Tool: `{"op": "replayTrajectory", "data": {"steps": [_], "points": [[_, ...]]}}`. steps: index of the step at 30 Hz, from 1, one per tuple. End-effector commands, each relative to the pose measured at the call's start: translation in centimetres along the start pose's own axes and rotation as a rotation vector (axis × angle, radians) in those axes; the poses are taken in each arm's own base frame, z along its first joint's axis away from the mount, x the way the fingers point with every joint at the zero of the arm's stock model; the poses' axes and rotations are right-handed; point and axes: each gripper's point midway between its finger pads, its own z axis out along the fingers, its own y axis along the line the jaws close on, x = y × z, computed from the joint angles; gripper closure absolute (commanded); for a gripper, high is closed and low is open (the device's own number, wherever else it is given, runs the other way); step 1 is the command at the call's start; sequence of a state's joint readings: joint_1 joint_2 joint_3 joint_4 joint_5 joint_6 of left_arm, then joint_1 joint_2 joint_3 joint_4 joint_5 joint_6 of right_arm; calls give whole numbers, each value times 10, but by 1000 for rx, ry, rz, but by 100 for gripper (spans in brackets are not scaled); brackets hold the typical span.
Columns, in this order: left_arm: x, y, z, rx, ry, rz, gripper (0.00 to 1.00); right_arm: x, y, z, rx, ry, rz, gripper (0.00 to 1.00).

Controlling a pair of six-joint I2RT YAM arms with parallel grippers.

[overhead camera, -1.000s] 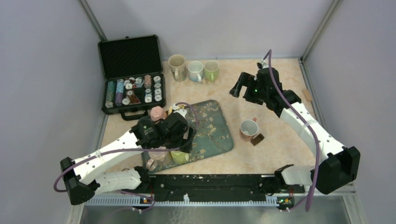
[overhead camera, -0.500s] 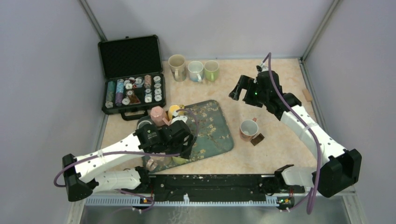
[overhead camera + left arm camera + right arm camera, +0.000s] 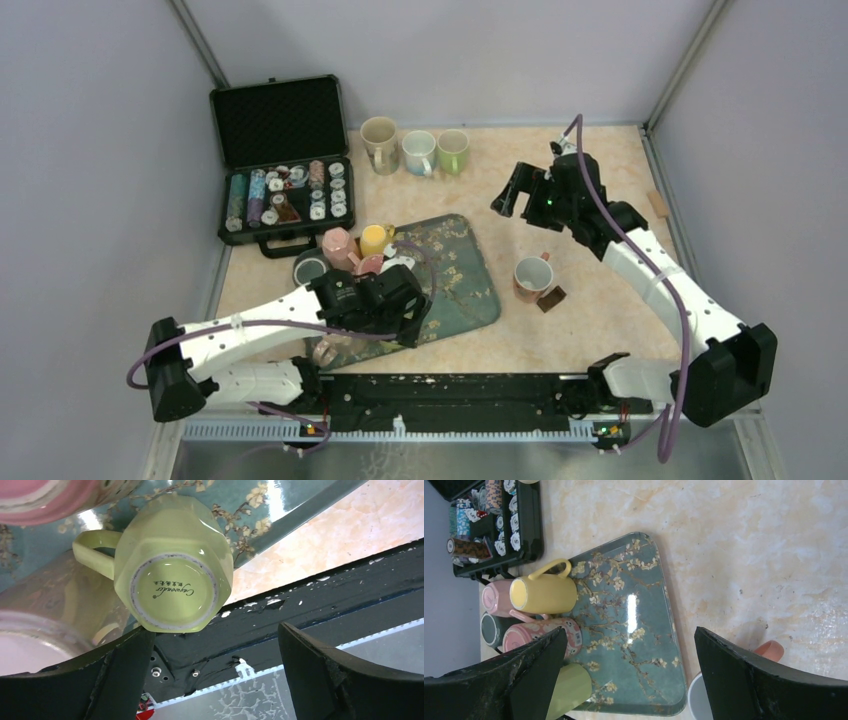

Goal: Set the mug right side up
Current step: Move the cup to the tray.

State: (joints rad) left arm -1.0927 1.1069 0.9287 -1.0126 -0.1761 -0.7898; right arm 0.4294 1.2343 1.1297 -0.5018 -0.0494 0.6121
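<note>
A pale green mug (image 3: 175,570) stands upside down at the near edge of the blossom-patterned tray (image 3: 240,510), base up and handle to the left. My left gripper (image 3: 215,670) hangs open above it over the tray's near edge, and its left finger (image 3: 125,670) lies against the mug's edge in the picture. Nothing sits between the jaws. In the top view the left gripper (image 3: 403,322) covers that mug. My right gripper (image 3: 513,188) is open and raised over the table to the right of the tray (image 3: 465,280), holding nothing. From there the green mug (image 3: 569,690) shows at the tray's near edge.
The tray's left side also holds a yellow mug (image 3: 374,238), a pink mug (image 3: 338,243), a pink patterned mug (image 3: 536,632) and a glass mug (image 3: 45,630). A dark mug (image 3: 308,267) stands beside it. A salmon mug (image 3: 530,275) stands upright to the right. Behind are three mugs (image 3: 418,150) and an open chip case (image 3: 283,190).
My left arm has moved toward the near edge, uncovering the yellow and pink mugs. The right arm has barely shifted. Both grippers have stayed open.
</note>
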Motion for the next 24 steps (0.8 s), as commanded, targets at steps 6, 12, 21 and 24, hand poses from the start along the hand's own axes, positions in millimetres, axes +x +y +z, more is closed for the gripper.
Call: {"op": "replayTrajectory", "data": {"steps": [6,12,21,24], "points": [[-28,-54,16,170,-60,43,1,-4,3,-18,-14,-48,-26,1],[-49,-77,32,170,-68,71,2,-6,0,-25,2,-56,-36,1],[-83,-103,51,219,-88,130,2,-16,-12,-53,63,-132,-42,1],[-94,-111,56,253,-90,133,2,-20,-13,-64,69,-161,-42,1]]}}
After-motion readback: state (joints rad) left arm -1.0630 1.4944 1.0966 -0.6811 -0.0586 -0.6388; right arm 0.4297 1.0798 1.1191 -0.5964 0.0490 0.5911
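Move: The green mug stands upside down on the tray, its middle about 4 cm ahead of the left hand, 3 cm to its left and 5 cm below. The pale pink mug is some 9 cm to the left of the green mug, nearly level with it, and the flowered pink mug about 9 cm ahead of it. The red-and-white mug stands off the tray, roughly 26 cm right and 12 cm ahead of the left hand. From the right hand the green mug lies about 20 cm back, 25 cm left and 15 cm below. The left hand, fingers kept wide open and pointing down, sweeps about 11 cm to the right, bending forward some 5 cm mostly in the later half and sinking 2 cm early on, its left finger pushing the green mug along the tray towards the empty right end while the wrist turns some 10 degrees clockwise. The empty right hand, open too, eases away by about 3 cm to the right, with a little back and up, most of it near the end. ##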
